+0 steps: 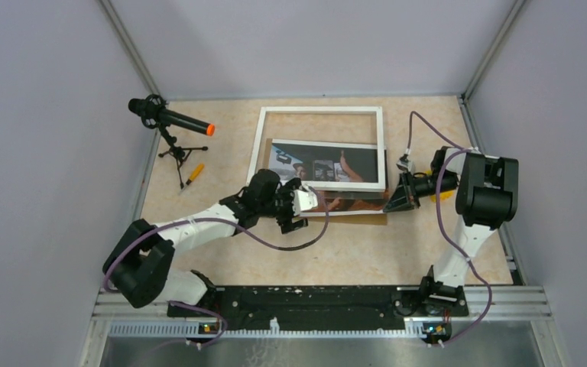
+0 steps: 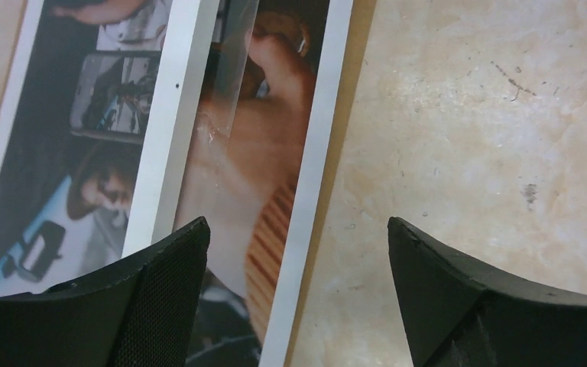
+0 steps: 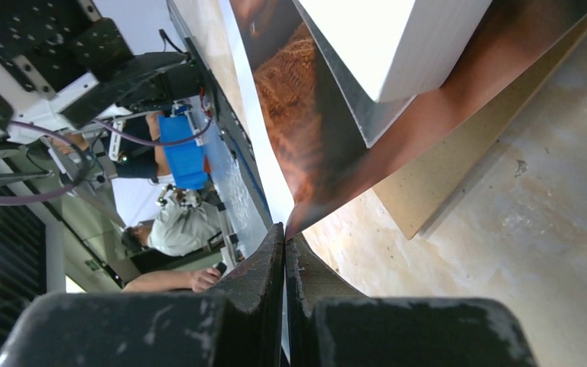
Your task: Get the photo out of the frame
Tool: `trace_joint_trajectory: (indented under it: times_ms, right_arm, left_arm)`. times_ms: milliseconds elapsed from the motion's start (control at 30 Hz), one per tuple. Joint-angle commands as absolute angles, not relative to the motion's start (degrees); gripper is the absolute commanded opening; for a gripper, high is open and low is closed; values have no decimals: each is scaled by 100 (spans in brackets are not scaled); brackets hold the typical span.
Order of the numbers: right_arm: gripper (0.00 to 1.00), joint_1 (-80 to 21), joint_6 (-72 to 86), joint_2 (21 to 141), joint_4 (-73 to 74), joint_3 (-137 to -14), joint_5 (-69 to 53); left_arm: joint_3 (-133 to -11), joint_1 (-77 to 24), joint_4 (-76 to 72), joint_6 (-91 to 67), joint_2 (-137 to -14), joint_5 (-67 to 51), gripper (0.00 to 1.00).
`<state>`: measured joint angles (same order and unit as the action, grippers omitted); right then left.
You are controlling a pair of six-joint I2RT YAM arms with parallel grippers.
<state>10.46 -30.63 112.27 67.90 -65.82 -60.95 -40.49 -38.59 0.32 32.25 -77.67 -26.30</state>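
The frame, a thin white rectangle, lies flat at mid-table. The photo, a dark glossy collage, lies under its near rail and sticks out toward me. My right gripper is shut on the photo's right near corner; in the right wrist view the jaws pinch the tip of the print, lifted below the frame's corner. My left gripper hangs open over the photo's near left edge. In its wrist view the fingers straddle the photo's white border beside the frame rail, holding nothing.
A brown backing panel lies under the photo's near edge, also visible as the board. A microphone on a small tripod and an orange-handled screwdriver stand at the left. A yellow block peeks out beside the right arm.
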Motion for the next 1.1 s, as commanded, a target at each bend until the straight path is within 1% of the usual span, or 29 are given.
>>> trace_joint_trajectory:
  times_ms: [0,167,367,667,767,1067]
  right_arm:
    - [0,1164,-3521,11026,7121,-6784,-6635]
    - [0,1186,-3682,11007,7266,-6812,-6672]
    - [0,1195,-3834,11021,7393,-6858,-6660]
    - [0,1196,-3776,11074,7310,-6813,-6600]
    - [0,1196,-3738,11110,7280,-6804,-6583]
    - [0,1198,-3727,11174,7273,-6798,-6579]
  left_arm:
    - [-3864,-4222,-1003,4386,-8003,-2192,89]
    - [-3963,-4550,-1393,4623,-8464,-1936,83]
    - [-4232,-4776,-1427,4822,-8897,-1911,78]
    - [-4415,-4969,-1717,4937,-9325,-1151,59]
    - [-4400,-5017,-1813,4972,-9365,-1004,49]
    - [-4378,-5239,-1845,5026,-9470,-927,42]
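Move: The photo's near edge, where the left hand is headed, lies about 6 cm to that hand's right, level with it fore and aft and some 5 cm below. The frame's near bar runs crosswise about 6 cm ahead of the left hand and 6 cm below, its middle some 2 cm to the right. From the right hand, already holding the photo's near right corner, that edge spot is 11 cm left, 4 cm below, level fore and aft; the backing board's corner is 3 cm back, straight below by 5 cm. Still pinching the photo's near right corner, the right hand raises it about 1 cm more, then holds still. The left hand travels some 6 cm right and 4–5 cm down to the photo's near edge, then eases a little forward, rolling about 20 degrees as its fingers close roughly halfway, astride the edge, the nearer finger right beside it without a clear touch. ##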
